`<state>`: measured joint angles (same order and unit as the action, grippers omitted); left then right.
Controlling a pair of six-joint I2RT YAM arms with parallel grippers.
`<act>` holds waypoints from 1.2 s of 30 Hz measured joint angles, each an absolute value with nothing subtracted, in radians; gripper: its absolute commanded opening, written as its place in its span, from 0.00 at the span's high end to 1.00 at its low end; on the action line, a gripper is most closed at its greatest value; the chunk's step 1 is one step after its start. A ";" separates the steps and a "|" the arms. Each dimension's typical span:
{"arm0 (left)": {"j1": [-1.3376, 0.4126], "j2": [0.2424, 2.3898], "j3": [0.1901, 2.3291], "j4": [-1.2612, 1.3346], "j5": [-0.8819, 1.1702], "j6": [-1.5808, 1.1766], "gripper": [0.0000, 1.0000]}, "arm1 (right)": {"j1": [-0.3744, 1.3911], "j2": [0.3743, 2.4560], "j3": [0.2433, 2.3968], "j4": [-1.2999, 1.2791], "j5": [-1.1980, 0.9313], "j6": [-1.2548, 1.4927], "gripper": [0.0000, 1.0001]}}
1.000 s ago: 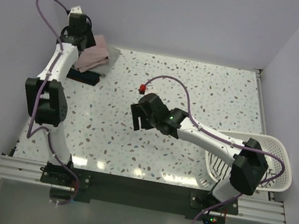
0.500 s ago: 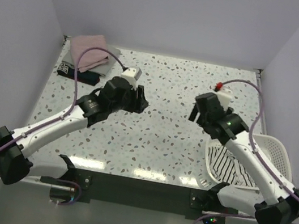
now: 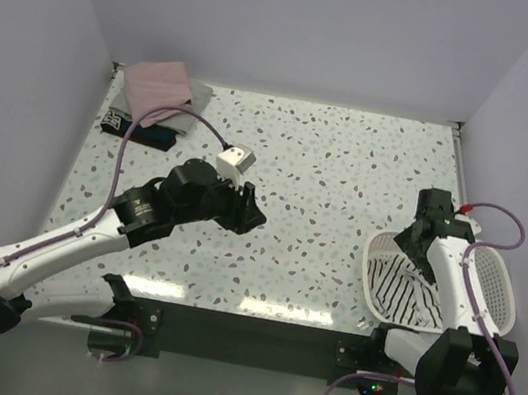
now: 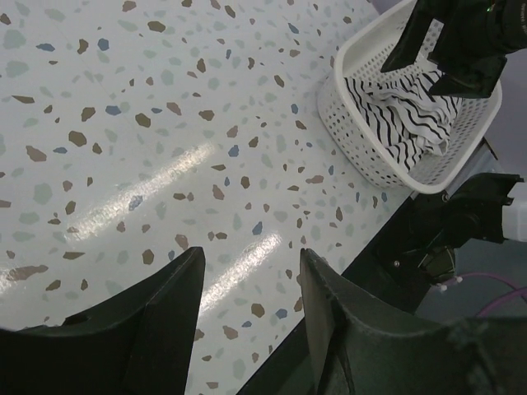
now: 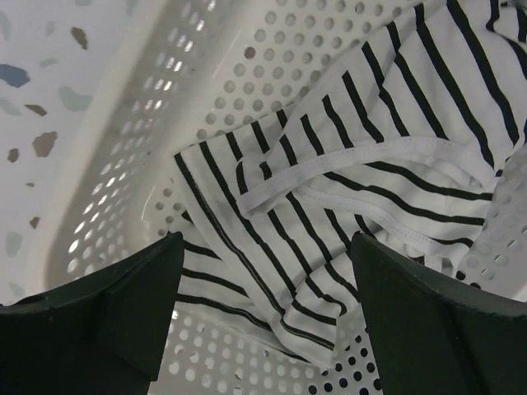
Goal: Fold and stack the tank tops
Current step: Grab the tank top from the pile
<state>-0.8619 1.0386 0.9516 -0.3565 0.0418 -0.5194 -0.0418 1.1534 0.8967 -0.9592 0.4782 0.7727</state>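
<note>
A white tank top with thin black stripes (image 3: 409,298) (image 4: 409,115) (image 5: 354,156) lies crumpled in the white basket (image 3: 497,272). My right gripper (image 3: 416,245) (image 5: 263,239) hangs just above it, jaws open wide with nothing between them. A folded stack sits at the back left: a dusty pink top (image 3: 159,84) on a grey-green one (image 3: 199,95), with a dark navy one (image 3: 143,133) underneath. My left gripper (image 3: 248,209) (image 4: 247,255) hovers over the middle of the speckled table, open and empty.
The basket (image 4: 354,62) (image 5: 123,206) stands at the table's front right corner, next to the right arm's base (image 3: 388,365). White walls close in the table on the left, back and right. The left arm's purple cable (image 3: 172,113) loops near the stack.
The left gripper has left the stack at the back left and come to mid-table. The right gripper has swung from the table's middle to over the basket, and its jaws have widened.
</note>
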 measured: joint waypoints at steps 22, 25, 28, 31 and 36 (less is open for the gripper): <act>-0.862 0.995 0.951 -0.422 0.086 -0.448 0.45 | -0.139 1.310 0.706 -0.719 0.452 0.951 1.00; -0.862 0.995 0.951 -0.429 0.086 -0.441 0.45 | -0.139 1.235 0.772 -0.790 0.460 0.922 1.00; -0.862 0.995 0.952 -0.434 0.086 -0.434 0.45 | -0.140 1.158 0.932 -0.876 0.474 0.879 1.00; -0.862 0.995 0.959 -0.440 0.086 -0.427 0.45 | -0.140 1.101 1.118 -0.921 0.477 0.834 1.00; -0.862 0.995 1.001 -0.444 0.062 -0.426 0.45 | -0.139 1.096 1.460 -0.981 0.381 0.753 1.00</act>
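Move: The striped tank top lies bunched in the white basket; its middle is roughly 10 cm below the right hand, some 2 cm back and 5 cm to its right. The middle of the basket is about 4 cm back, 10 cm to the right and 8 cm below that hand, while the basket's left rim stands level with the hand, some 12 cm to its left and 4 cm below. From the left hand, the tank top lies about 50 cm to the right, 2 cm back and 23 cm below. Down into the basket goes the right hand, about 9 cm, turning some 15 degrees clockwise with its fingers wide open; at the bottom they close, pinching a fold of the striped tank top. Then it climbs fast, about 30 cm, drawing forward as well and tipping its fingers up and outward, the cloth kept between the shut tips. ##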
